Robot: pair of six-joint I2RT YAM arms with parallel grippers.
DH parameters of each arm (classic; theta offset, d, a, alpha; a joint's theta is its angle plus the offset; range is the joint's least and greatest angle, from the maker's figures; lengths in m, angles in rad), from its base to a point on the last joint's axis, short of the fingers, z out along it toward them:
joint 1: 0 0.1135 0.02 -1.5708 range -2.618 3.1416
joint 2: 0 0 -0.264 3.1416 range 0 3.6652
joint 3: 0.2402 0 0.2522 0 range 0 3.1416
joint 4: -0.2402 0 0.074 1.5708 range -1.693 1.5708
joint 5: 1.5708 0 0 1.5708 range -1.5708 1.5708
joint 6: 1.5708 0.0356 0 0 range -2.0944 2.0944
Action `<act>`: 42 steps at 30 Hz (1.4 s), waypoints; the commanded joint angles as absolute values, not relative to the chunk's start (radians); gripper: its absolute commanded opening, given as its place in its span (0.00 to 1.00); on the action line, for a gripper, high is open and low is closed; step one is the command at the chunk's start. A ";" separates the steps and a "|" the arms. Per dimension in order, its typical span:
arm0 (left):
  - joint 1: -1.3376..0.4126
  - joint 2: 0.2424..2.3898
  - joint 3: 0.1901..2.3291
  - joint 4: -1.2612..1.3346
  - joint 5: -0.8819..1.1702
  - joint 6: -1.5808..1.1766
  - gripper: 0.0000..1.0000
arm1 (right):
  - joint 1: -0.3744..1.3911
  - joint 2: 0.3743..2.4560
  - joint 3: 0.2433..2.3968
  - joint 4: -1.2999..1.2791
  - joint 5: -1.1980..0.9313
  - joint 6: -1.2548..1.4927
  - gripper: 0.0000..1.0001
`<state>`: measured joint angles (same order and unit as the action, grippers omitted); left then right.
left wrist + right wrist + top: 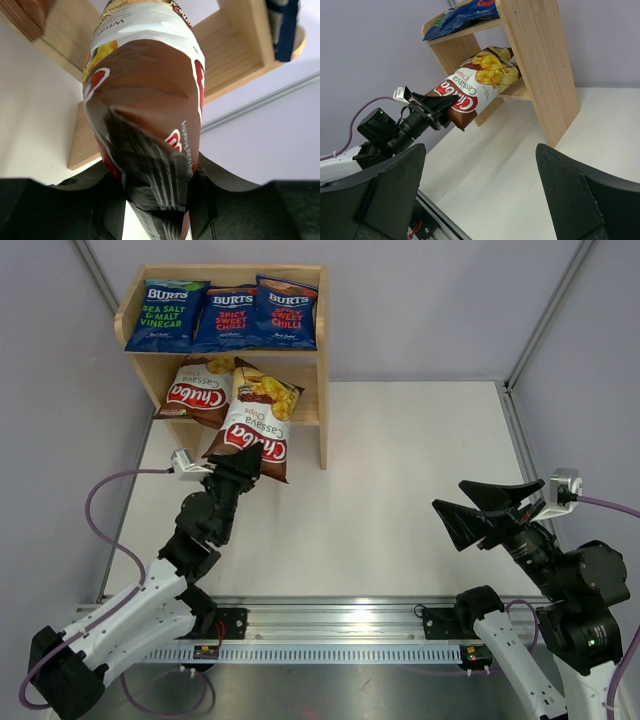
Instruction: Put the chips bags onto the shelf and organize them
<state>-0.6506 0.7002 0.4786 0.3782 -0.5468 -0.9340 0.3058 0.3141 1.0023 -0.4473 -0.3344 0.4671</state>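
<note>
Three blue Burts chips bags [166,314] [228,316] [287,310] lie side by side on top of the wooden shelf [322,390]. One brown-and-cream Chuba bag [196,388] rests on the lower tier. My left gripper [245,462] is shut on the bottom end of a second Chuba bag [255,420], whose top leans into the lower tier's opening, overlapping the first. The left wrist view has this bag [145,100] pinched between the jaws of the left gripper [157,200]. My right gripper [449,495] hangs open and empty at the right, far from the shelf [540,65].
White tabletop [400,490] stretches right of the shelf. Grey walls close the back and sides. A metal rail [340,625] with both arm bases runs along the near edge. A purple cable [100,500] loops left of the left arm.
</note>
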 commanded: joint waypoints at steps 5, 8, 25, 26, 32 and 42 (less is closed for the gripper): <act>-0.583 0.882 0.600 0.583 -0.431 -1.019 0.00 | 0.304 0.299 1.026 -0.443 -0.353 0.456 0.99; -0.554 0.957 0.626 0.626 -0.411 -1.045 0.00 | 0.304 0.293 1.023 -0.445 -0.353 0.453 1.00; -0.522 1.353 0.850 0.712 -0.465 -1.104 0.03 | 0.304 0.270 0.974 -0.388 -0.413 0.498 1.00; -0.512 1.370 0.860 0.716 -0.462 -1.103 0.03 | 0.304 0.264 0.974 -0.368 -0.422 0.506 1.00; -0.505 1.485 0.939 0.741 -0.445 -1.098 0.06 | 0.304 0.244 0.940 -0.336 -0.480 0.548 0.99; -0.503 1.502 0.879 0.746 -0.460 -1.117 0.38 | 0.304 0.245 0.936 -0.337 -0.499 0.540 0.99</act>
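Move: The held chips bag is bound for the free right half of the lower shelf, whose middle lies some 23 cm ahead of the left hand, 6 cm to its right and 4 cm lower. The other cassava bag is about level with that space and 18 cm left of it; the shelf's right side panel stands 8 cm to its right. From the right hand, the space is roughly 38 cm ahead, 34 cm left and 14 cm lower. The cassava bag, still pinched by its near end in the left fingers, is pushed forward about 16 cm into the lower shelf's free right half, drifting some 6 cm right and sinking a couple. The hand tips down slightly as it goes and stops at the shelf mouth, grip kept. The empty, open right hand eases back 3 cm, turning a little counter-clockwise. ##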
